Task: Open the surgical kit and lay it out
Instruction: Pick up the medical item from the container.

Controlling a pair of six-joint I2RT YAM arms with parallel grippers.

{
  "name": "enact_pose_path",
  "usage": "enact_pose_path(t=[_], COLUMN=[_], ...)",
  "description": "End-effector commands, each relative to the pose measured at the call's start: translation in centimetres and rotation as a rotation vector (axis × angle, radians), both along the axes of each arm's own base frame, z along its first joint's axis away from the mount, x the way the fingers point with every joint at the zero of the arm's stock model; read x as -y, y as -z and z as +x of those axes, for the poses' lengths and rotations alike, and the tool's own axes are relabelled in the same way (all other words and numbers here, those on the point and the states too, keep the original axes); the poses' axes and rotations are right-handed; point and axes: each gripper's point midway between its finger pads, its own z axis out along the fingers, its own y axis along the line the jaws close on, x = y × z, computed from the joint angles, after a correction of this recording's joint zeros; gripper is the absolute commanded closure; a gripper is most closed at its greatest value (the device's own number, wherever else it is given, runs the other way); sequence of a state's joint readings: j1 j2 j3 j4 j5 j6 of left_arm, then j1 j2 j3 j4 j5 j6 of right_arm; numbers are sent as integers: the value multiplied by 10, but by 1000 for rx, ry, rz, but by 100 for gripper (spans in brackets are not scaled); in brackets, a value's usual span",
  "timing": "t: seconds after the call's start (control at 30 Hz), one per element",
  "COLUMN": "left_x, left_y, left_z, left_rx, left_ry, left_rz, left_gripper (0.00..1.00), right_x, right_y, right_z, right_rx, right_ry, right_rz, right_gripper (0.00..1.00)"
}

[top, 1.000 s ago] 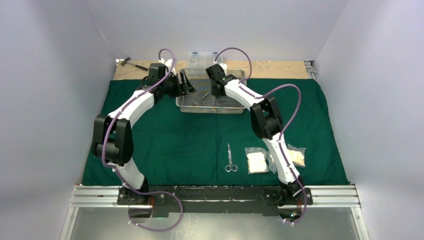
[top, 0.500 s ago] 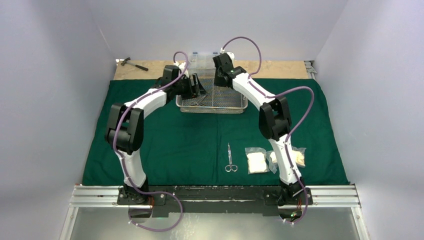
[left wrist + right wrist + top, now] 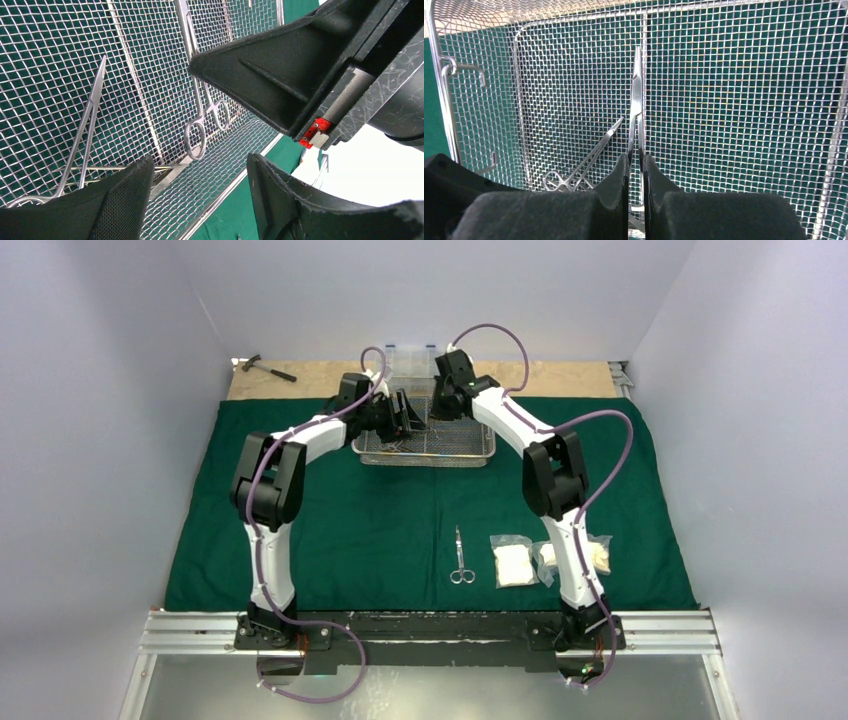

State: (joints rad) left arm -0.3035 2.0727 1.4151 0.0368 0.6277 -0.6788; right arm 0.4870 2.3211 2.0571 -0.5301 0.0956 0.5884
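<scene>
The dark green cloth (image 3: 380, 520) lies spread flat, with the steel mesh tray (image 3: 470, 454) at its far middle. My right gripper (image 3: 440, 412) (image 3: 635, 167) is shut on a slim steel instrument (image 3: 637, 95), whose tip points out over the tray's mesh. To its left, my left gripper (image 3: 408, 416) (image 3: 199, 162) is open over the tray, nothing between its fingers. Ring-handled instruments (image 3: 200, 120) (image 3: 586, 162) lie in the tray. One pair of scissors (image 3: 459, 558) and gauze packets (image 3: 514, 563) (image 3: 597, 553) rest on the near cloth.
A clear plastic box (image 3: 408, 359) stands right behind the tray on the wooden strip. A small hammer (image 3: 266, 367) lies at the far left. White walls close in left, right and back. The right arm crosses over the gauze packets.
The left arm has swung right, bringing its open gripper from the tray's left edge over the tray. The right gripper, shut throughout, has risen.
</scene>
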Motion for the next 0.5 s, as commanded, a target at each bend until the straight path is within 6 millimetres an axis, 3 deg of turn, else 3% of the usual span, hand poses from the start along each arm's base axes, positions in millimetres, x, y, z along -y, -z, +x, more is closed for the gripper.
enact_pose_path(t=[0.0, 0.23, 0.33, 0.47], left_x=[11, 15, 16, 18], left_y=[-19, -16, -17, -20], left_z=[9, 14, 15, 14], left_rx=[33, 5, 7, 3], left_ry=[10, 5, 7, 23], left_rz=[-61, -78, -82, -98], left_gripper=[34, 47, 57, 79], right_x=[-13, -23, -25, -26], right_y=[-61, -62, -63, -63], right_z=[1, -7, -9, -10], right_rx=[77, 46, 43, 40], right_ry=[-25, -71, -79, -87], right_rz=[151, 205, 217, 226], right_gripper=[96, 96, 96, 96])
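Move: The right hand already pinches the ring-handled medical item by its shanks. The item's finger rings stand some 3 cm to the right of the left hand, about 1 cm ahead and 2 cm below it. From the right hand, the left gripper's open jaws lie about 4 cm back and 4 cm left, at much the same height. A second clamp lies on the basket floor about 2 cm left of the left hand, level with it and roughly 8 cm down. Leftward and upward, about 2 cm each way and 1 cm back, the right hand carries the medical item's rings towards the left gripper, keeping its pinch and rolling some 10 degrees so its left side rises. The left hand barely shifts, under 1 cm to the right and slightly forward, while its fingers close from wide to less than half that gap around the rings. ##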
